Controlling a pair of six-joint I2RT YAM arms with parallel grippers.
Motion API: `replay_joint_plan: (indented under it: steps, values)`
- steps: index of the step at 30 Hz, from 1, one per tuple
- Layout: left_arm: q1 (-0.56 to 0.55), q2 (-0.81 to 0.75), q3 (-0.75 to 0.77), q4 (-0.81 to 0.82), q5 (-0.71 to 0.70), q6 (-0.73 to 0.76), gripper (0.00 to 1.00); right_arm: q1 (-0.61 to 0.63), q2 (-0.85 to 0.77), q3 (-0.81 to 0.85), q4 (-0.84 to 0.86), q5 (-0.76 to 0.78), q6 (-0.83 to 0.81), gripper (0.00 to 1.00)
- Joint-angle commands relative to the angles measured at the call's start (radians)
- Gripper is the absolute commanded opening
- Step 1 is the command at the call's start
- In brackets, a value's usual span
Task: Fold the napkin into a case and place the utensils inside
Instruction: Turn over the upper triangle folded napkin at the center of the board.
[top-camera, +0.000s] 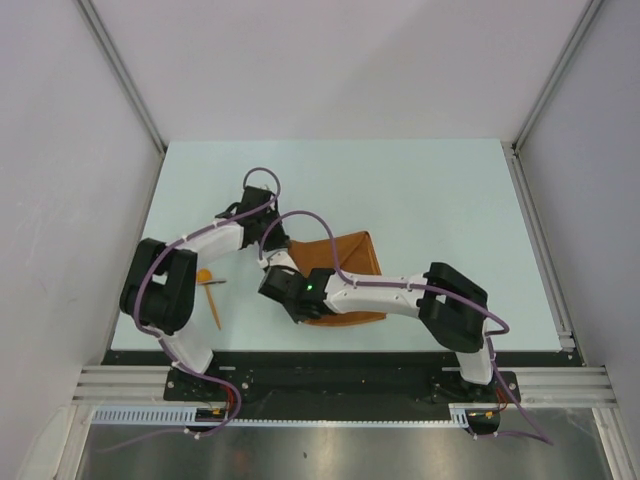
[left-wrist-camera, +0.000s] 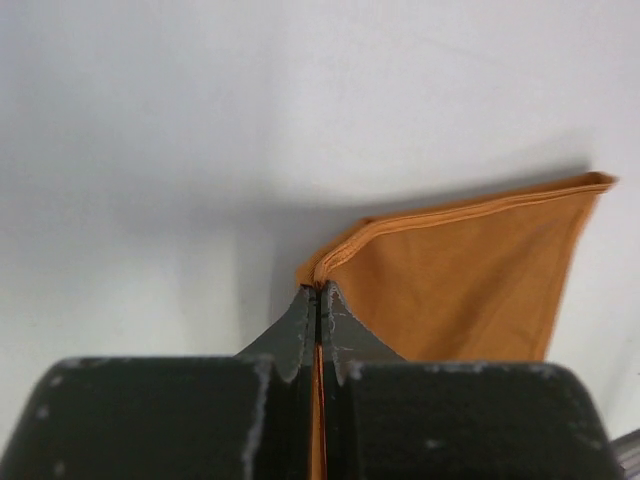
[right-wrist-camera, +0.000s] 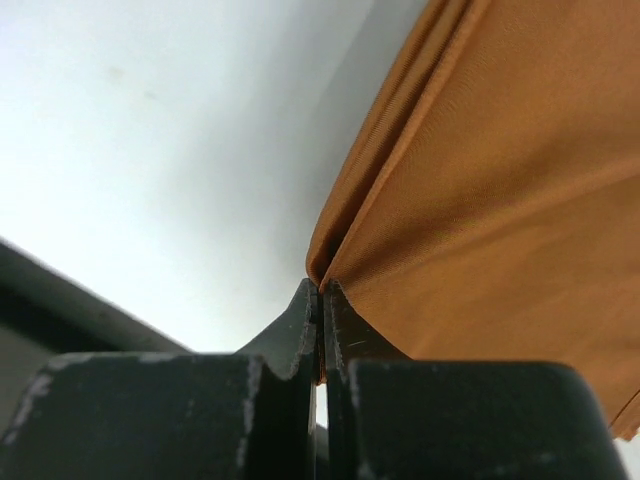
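Observation:
The rust-orange napkin (top-camera: 347, 252) lies at mid-table, partly under my right arm. My left gripper (top-camera: 272, 256) is shut on the napkin's far-left corner. In the left wrist view the left gripper (left-wrist-camera: 318, 291) pinches the hemmed corner of the napkin (left-wrist-camera: 470, 285), which rises off the table. My right gripper (top-camera: 290, 300) is shut on the near-left corner. The right wrist view has the right gripper (right-wrist-camera: 320, 288) clamped on a folded edge of the napkin (right-wrist-camera: 500, 190). The utensils lie left of the cloth: an orange spoon (top-camera: 204, 277) and a slim stick (top-camera: 213, 306).
Both arms crowd the napkin's left side, and the left arm's elbow (top-camera: 160, 285) stands just left of the utensils. White walls enclose the pale table (top-camera: 420, 190) on three sides. The black mounting rail (top-camera: 330, 375) runs along the near edge.

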Motion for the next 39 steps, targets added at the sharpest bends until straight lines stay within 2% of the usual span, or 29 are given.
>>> replay_joint_plan:
  steps: [1,5,13,17,20,22,23,25,26,27,28,31,34,39]
  values:
    - [0.032,-0.113,-0.007,0.035,0.030,-0.032,0.00,-0.001,-0.071,0.025,0.058,-0.126,-0.018,0.00]
    - [0.069,-0.208,-0.025,0.013,0.027,-0.040,0.00,-0.002,-0.070,0.080,0.101,-0.220,-0.038,0.00]
    - [0.242,-0.532,0.015,-0.117,-0.024,-0.014,0.00,0.016,0.015,0.434,0.136,-0.474,-0.060,0.00]
    - [0.253,-0.651,0.082,-0.099,-0.062,0.020,0.00,0.015,-0.010,0.472,0.241,-0.601,-0.006,0.00]
    - [0.239,-0.641,0.125,-0.079,-0.046,0.002,0.00,-0.019,-0.123,0.273,0.427,-0.692,0.058,0.00]
    - [0.192,-0.611,0.130,-0.040,-0.062,0.002,0.00,-0.065,-0.178,0.145,0.585,-0.750,0.138,0.00]
    - [0.173,-0.590,0.125,-0.028,-0.070,0.000,0.00,-0.083,-0.221,0.020,0.635,-0.769,0.164,0.00]
    - [0.109,-0.516,0.086,0.056,-0.091,-0.009,0.00,-0.142,-0.252,-0.108,0.758,-0.827,0.251,0.00]
    - [0.083,-0.487,0.073,0.079,-0.102,-0.015,0.00,-0.159,-0.279,-0.240,0.809,-0.841,0.278,0.00]
    - [0.037,-0.411,0.062,0.101,-0.102,-0.018,0.00,-0.180,-0.298,-0.324,0.862,-0.870,0.310,0.00]
    - [0.012,-0.369,0.059,0.152,-0.107,-0.017,0.00,-0.211,-0.313,-0.396,0.991,-0.879,0.356,0.00]
    - [-0.078,-0.207,0.071,0.287,-0.116,0.000,0.00,-0.272,-0.349,-0.623,1.156,-0.902,0.431,0.00]
    - [-0.143,-0.063,0.105,0.425,-0.142,0.000,0.00,-0.336,-0.404,-0.784,1.215,-0.896,0.456,0.00]
    - [-0.241,0.126,0.237,0.481,-0.131,-0.011,0.00,-0.456,-0.516,-0.916,1.108,-0.904,0.428,0.00]
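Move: Both hands already hold the napkin's left edge, raised some 3 cm: the left hand has its far corner, the right hand its near one. The napkin's middle lies about 11 cm right and 9 cm back from the left hand, and about 8 cm right and 10 cm ahead of the right hand. Back with the left hand, the orange spoon is some 16 cm left and 14 cm back, the fork roughly 20 cm left and 11 cm back, all at board height. Keeping both corners pinched, the two arms sweep the napkin's held edge steeply up by some 20 to 25 cm while swinging 10 to 15 cm left, then turn back about 20 cm to the right and sink quickly towards the board, stopping a few centimetres above it and to the right of where they began. On the way the right wrist rolls over by some 50 degrees, its left side rising so the fingers end pointing mostly left, while the left fingers tip more downward on the rise and turn partly back on the descent. ##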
